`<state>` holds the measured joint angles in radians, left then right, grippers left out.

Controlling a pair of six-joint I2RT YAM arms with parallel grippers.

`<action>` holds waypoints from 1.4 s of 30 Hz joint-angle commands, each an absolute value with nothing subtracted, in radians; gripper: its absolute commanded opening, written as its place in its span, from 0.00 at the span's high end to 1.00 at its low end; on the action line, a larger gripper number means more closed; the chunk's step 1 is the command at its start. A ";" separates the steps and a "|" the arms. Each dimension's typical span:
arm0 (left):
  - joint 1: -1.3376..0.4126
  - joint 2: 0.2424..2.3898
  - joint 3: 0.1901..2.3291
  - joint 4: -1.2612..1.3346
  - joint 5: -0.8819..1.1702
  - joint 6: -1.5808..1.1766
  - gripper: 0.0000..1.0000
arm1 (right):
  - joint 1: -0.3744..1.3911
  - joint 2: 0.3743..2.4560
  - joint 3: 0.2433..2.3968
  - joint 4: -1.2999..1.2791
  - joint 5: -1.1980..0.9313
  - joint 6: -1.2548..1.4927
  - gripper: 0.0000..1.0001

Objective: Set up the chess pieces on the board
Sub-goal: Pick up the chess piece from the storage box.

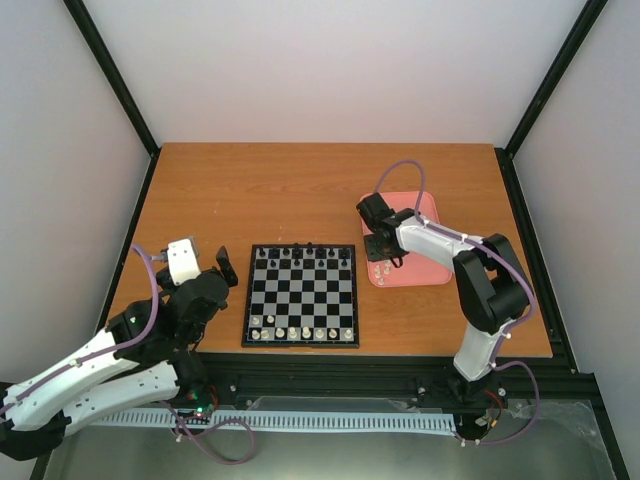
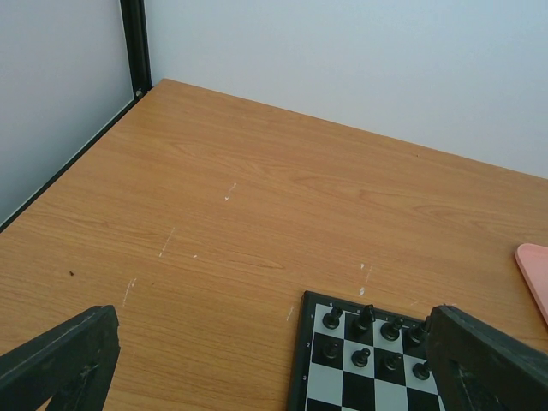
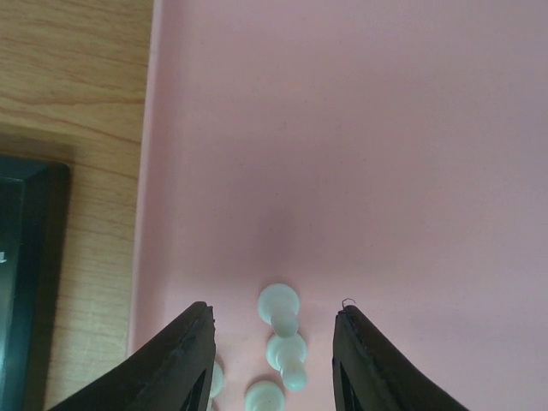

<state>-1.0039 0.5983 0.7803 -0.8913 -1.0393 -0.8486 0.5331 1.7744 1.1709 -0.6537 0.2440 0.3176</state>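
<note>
The board (image 1: 300, 344) lies at the table's near middle, with cream-white chess pieces (image 1: 300, 332) lined along its near edge and black ones (image 1: 300, 253) on its far rows. More white chess pieces (image 3: 279, 306) lie on the pink tray (image 1: 428, 265). My right gripper (image 3: 274, 310) hangs low over them, open, with two pieces between its fingers (image 3: 184, 360) and a gap on each side. In the overhead view my right gripper (image 1: 384, 258) is over the tray's left edge. My left gripper (image 1: 224, 268) stands wide open and empty, left of the board's (image 2: 342, 390) far corner.
The pink tray (image 3: 360, 145) sits just right of the board, whose dark border (image 3: 26, 282) shows at the left of the right wrist view. Bare wood (image 2: 257, 197) stretches from the board to the back wall. Black frame posts (image 1: 120, 80) stand at the table's corners.
</note>
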 commanded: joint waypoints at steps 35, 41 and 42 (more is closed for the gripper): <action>-0.999 0.573 0.772 -0.882 -1.045 -0.842 0.00 | 0.482 1.876 1.220 -0.639 0.215 0.323 0.83; -0.998 0.568 0.772 -0.887 -1.047 -0.847 0.00 | 0.480 1.853 1.219 -0.635 0.214 0.329 0.91; -0.999 0.567 0.771 -0.888 -1.046 -0.846 0.00 | 0.480 1.844 1.218 -0.634 0.217 0.332 0.91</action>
<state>-1.0039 0.5777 0.7708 -0.8909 -1.0389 -0.8486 0.4923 1.8671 1.1999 -0.6445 0.2085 0.3191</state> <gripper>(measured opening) 0.998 0.103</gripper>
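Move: The white chess piece to take is the farthest-out one in the pink storage box, about 4 cm below the right hand, 1 cm ahead and 1 cm to its right. A second piece stands roughly 2 cm straight back from it. A side piece is about 4 cm back and 3 cm to the left of the target. From the left hand, the target lies some 15 cm ahead, 38 cm right and 25 cm below. Lower the right gripper about 2.5 cm, most of it straight away, so its half-open fingers come down either side of the farthest-out white piece in the storage box. Then creep barely 1 cm forward and slightly right while steadily closing until the fingertips are almost shut and pinch the piece near its top. ##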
